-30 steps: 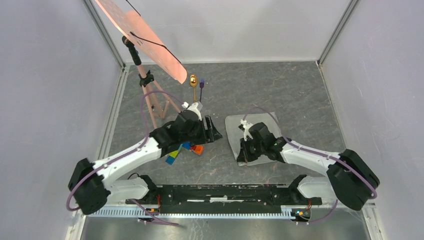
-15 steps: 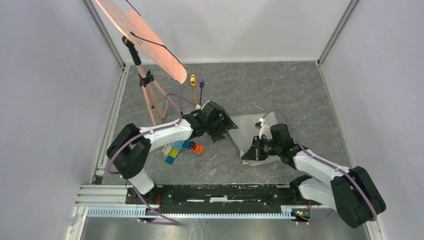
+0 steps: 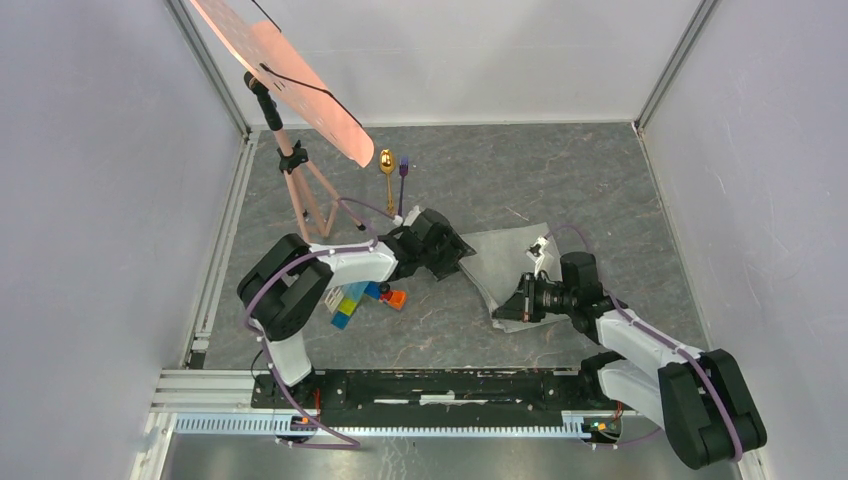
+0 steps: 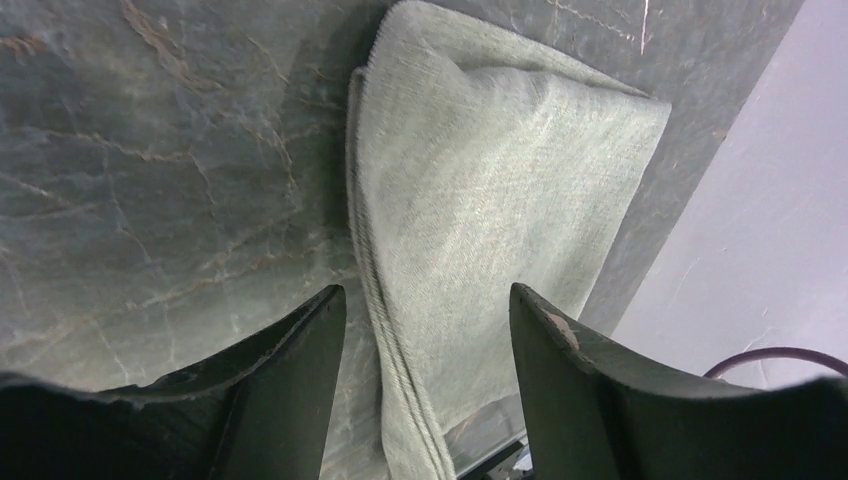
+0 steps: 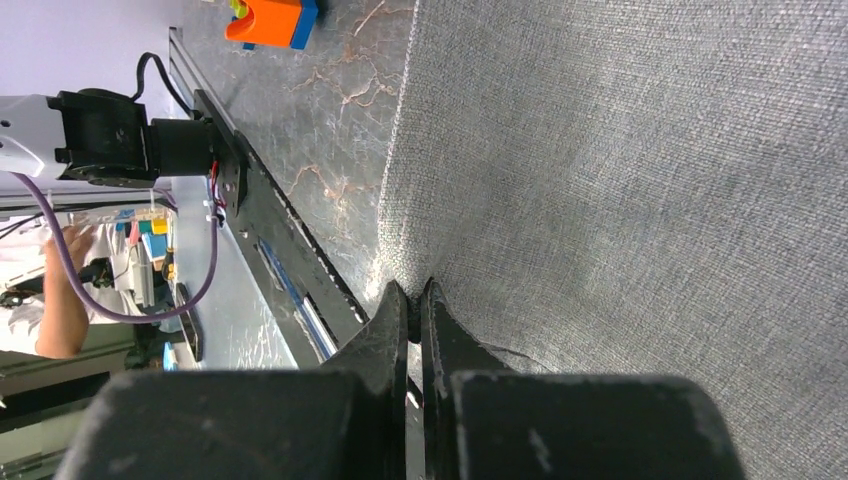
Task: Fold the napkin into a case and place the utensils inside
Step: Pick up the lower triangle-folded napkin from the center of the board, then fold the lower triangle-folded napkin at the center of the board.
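Note:
The grey-green napkin (image 3: 507,256) lies right of centre on the marbled floor, its near edge lifted. My right gripper (image 3: 503,309) is shut on the napkin's near-left corner (image 5: 415,296), and the cloth (image 5: 620,150) stretches away from the tips. My left gripper (image 3: 461,253) stands open at the napkin's left corner. In the left wrist view the stitched edge of the napkin (image 4: 480,180) runs between its two spread fingers (image 4: 300,350). The gold spoon (image 3: 386,166) and purple fork (image 3: 403,174) lie side by side at the back, untouched. No folded case shows.
Coloured toy blocks (image 3: 366,297) lie just below the left forearm; an orange one (image 5: 272,20) shows in the right wrist view. A tripod with a peach panel (image 3: 300,185) stands at the back left. The black base rail (image 3: 440,385) runs along the near edge.
The left gripper has swung right from the blocks to the napkin's left corner. The right gripper has moved its held corner slightly rightward and up.

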Controlling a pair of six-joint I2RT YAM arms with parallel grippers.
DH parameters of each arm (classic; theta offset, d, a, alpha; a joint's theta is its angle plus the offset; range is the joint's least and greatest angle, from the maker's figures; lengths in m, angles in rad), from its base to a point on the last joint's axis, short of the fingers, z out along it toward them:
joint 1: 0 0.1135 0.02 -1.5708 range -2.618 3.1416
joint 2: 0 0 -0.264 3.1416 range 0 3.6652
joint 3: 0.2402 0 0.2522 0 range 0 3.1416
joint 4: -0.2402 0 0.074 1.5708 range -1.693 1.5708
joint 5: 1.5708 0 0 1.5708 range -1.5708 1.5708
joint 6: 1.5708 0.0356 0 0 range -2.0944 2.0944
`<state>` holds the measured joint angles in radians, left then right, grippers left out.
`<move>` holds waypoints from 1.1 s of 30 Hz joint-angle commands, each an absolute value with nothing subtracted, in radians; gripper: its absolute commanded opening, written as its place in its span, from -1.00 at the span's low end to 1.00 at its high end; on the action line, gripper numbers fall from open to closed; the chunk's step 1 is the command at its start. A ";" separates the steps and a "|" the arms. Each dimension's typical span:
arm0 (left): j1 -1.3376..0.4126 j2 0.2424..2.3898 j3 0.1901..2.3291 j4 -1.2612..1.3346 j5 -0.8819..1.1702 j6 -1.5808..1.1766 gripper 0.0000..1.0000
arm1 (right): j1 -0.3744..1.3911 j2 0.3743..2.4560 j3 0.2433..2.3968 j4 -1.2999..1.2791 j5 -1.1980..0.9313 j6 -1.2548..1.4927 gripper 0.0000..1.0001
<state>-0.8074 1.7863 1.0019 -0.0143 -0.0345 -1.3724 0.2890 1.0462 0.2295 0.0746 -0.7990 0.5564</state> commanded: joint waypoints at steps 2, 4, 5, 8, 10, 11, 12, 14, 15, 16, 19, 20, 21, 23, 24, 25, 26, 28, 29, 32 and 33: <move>-0.788 1.815 0.902 0.275 -0.068 -1.423 0.31 | 0.263 1.015 0.217 0.124 -0.865 0.566 -1.00; -0.781 1.823 0.887 0.311 -0.070 -1.421 0.24 | 0.258 1.011 0.218 0.123 -0.871 0.567 -1.00; -0.780 1.826 0.886 0.313 -0.073 -1.414 0.21 | 0.255 1.007 0.217 0.123 -0.872 0.567 -1.00; -0.772 1.844 0.890 0.326 -0.083 -1.387 0.13 | 0.253 1.006 0.216 0.127 -0.880 0.567 -1.00; -0.765 1.863 0.891 0.353 -0.077 -1.372 0.09 | 0.252 1.008 0.211 0.131 -0.886 0.567 -1.00; -0.762 1.874 0.893 0.366 -0.074 -1.362 0.08 | 0.252 1.006 0.212 0.130 -0.888 0.566 -1.00; -0.760 1.882 0.895 0.374 -0.070 -1.359 0.04 | 0.252 1.007 0.210 0.130 -0.891 0.566 -1.00; -0.755 1.897 0.886 0.419 -0.065 -1.350 -0.07 | 0.252 1.005 0.207 0.129 -0.896 0.560 -1.00; -0.754 1.898 0.878 0.435 -0.068 -1.349 -0.13 | 0.253 1.003 0.205 0.127 -0.899 0.560 -1.00; -0.752 1.897 0.867 0.463 -0.073 -1.344 -0.25 | 0.253 1.001 0.204 0.121 -0.899 0.553 -1.00; -0.748 1.866 0.840 0.463 -0.102 -1.313 -0.57 | 0.252 0.990 0.199 0.086 -0.898 0.529 -1.00; -0.747 1.843 0.831 0.449 -0.115 -1.299 -0.61 | 0.254 0.981 0.192 0.081 -0.897 0.527 -1.00; -0.746 1.822 0.820 0.430 -0.133 -1.278 -0.64 | 0.257 0.974 0.184 0.080 -0.900 0.526 -1.00; -0.740 1.764 0.794 0.384 -0.160 -1.253 -0.70 | 0.274 0.966 0.168 0.079 -0.899 0.526 -1.00; -0.737 1.739 0.778 0.369 -0.168 -1.246 -0.75 | 0.291 0.964 0.161 0.081 -0.897 0.526 -1.00; -0.735 1.706 0.759 0.349 -0.177 -1.244 -0.83 | 0.309 0.963 0.155 0.087 -0.892 0.533 -1.00; -0.734 1.680 0.739 0.328 -0.186 -1.244 -0.89 | 0.332 0.961 0.147 0.102 -0.886 0.544 -1.00; -0.734 1.618 0.719 0.244 -0.217 -1.245 -0.95 | 0.376 0.956 0.128 0.150 -0.878 0.589 -1.00; -0.734 1.585 0.714 0.204 -0.234 -1.246 -0.95 | 0.398 0.956 0.122 0.179 -0.877 0.607 -1.00; -0.738 1.497 0.725 0.045 -0.305 -1.262 -0.95 | 0.426 0.953 0.111 0.218 -0.887 0.639 -1.00; -0.747 1.482 0.747 -0.024 -0.338 -1.272 -0.95 | 0.424 0.952 0.110 0.220 -0.892 0.639 -1.00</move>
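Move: The napkin's left edge, near its far-left corner, lies between the left hand's open fingers, about 3 cm ahead of the hand point and 3 cm below it; the napkin's middle is some 12 cm to the right and 4 cm back. From that hand the orange toy block is roughly 15 cm left and 9 cm back, the fork 13 cm left and 15 cm ahead. The right hand still grips the near-left corner; the edge to be pinched is about 15 cm ahead of it, 7 cm left and 3 cm lower. The napkin's far-left edge is taken by the left hand, which eases forward and down about 3 cm onto it while its open fingers shut and pinch it, then carries it some 5 cm left, back and up, the fingers tipping up slightly. The right hand keeps its grip on the near corner, then late on draws it back about 4 cm and a little left. ##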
